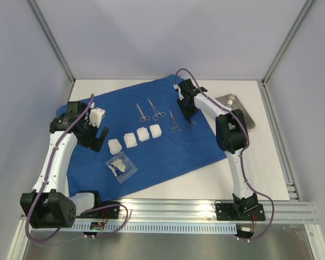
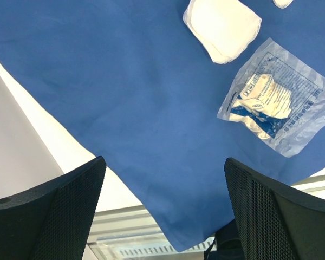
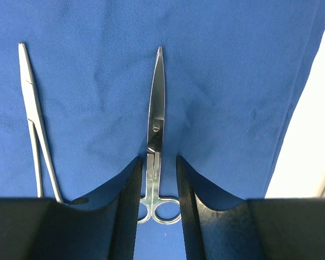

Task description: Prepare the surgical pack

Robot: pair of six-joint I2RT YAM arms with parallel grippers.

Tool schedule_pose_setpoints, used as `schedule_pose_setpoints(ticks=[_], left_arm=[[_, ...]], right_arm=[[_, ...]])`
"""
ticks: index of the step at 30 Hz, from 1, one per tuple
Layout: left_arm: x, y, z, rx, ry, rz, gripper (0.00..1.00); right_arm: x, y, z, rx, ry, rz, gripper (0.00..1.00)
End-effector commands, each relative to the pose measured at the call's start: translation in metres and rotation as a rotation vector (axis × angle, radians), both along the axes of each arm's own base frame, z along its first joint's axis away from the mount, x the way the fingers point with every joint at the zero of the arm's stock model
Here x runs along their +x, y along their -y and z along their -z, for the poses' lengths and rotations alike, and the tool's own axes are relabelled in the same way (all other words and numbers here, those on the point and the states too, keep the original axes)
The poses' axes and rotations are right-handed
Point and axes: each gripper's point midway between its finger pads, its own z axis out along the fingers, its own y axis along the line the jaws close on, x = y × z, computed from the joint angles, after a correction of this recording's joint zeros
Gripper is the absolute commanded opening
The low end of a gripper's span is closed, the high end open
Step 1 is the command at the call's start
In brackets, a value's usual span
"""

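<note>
The royal-blue drape (image 1: 168, 154) lies spread flat on the table. On it are three silver scissor-like instruments (image 1: 157, 109) in a row and several white gauze squares (image 1: 143, 134). My right gripper (image 1: 188, 118) points down on a fourth pair of scissors (image 3: 158, 97). Its fingers (image 3: 129, 184) press into the cloth on either side, part open just above the ring handles. The right wrist view also shows forceps (image 3: 32, 108) to the left. My left gripper (image 2: 163, 162) hangs open over the drape (image 2: 124, 81) near its front left corner, holding nothing. The steel tray (image 1: 230, 100) sits behind the right arm, partly hidden.
A clear plastic packet (image 1: 121, 167) with white and blue contents lies on the drape in front of the gauze, also in the left wrist view (image 2: 279, 95) beside a gauze square (image 2: 222, 27). Bare white table borders the drape. An aluminium rail (image 1: 206, 208) runs along the near edge.
</note>
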Motion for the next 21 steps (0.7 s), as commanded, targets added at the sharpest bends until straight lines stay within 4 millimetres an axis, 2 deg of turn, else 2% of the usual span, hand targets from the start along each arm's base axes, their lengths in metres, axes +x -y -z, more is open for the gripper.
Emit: schedule_pose_setpoints(ticks=[1,4,7,9,12,15,21], left_arm=[[0.009,-0.002,-0.016,0.009,0.057,-0.012,1.00],[0.010,-0.003,-0.015,0.013,0.058,-0.007,1.00],[0.011,-0.003,-0.016,0.017,0.061,-0.007,1.00],[0.012,-0.003,-0.017,0.017,0.063,-0.007,1.00],[0.011,-0.004,-0.017,0.019,0.066,-0.003,1.00],[0.011,-0.004,-0.018,0.021,0.070,0.001,1.00],[0.012,-0.003,-0.021,0.015,0.083,0.004,1.00]], right_arm=[[-0.026,0.016,0.036,-0.083,-0.160,0.016,0.34],[-0.039,0.014,0.046,-0.063,-0.221,0.013,0.34],[-0.050,0.012,0.057,-0.052,-0.276,0.010,0.28],[-0.056,0.008,0.062,-0.027,-0.305,0.010,0.23],[-0.053,0.009,0.061,-0.024,-0.279,0.021,0.11],[-0.048,0.007,0.050,-0.017,-0.251,0.018,0.01],[-0.037,0.002,0.007,0.028,-0.147,-0.005,0.00]])
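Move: The scissors lie between the right hand's fingertips, their middle roughly 3 cm ahead, 1 cm left and about 1 cm below. A thin clamp lies parallel, about 9 cm left of the hand and about level with it fore and aft. The steel tray stands some 27 cm to the right and 4 cm ahead. From the left hand, the scissors are about 56 cm right, 24 cm ahead and 15 cm below. The right fingers close and pinch the scissors' shank above the rings, the hand easing about 1 cm left and back. ##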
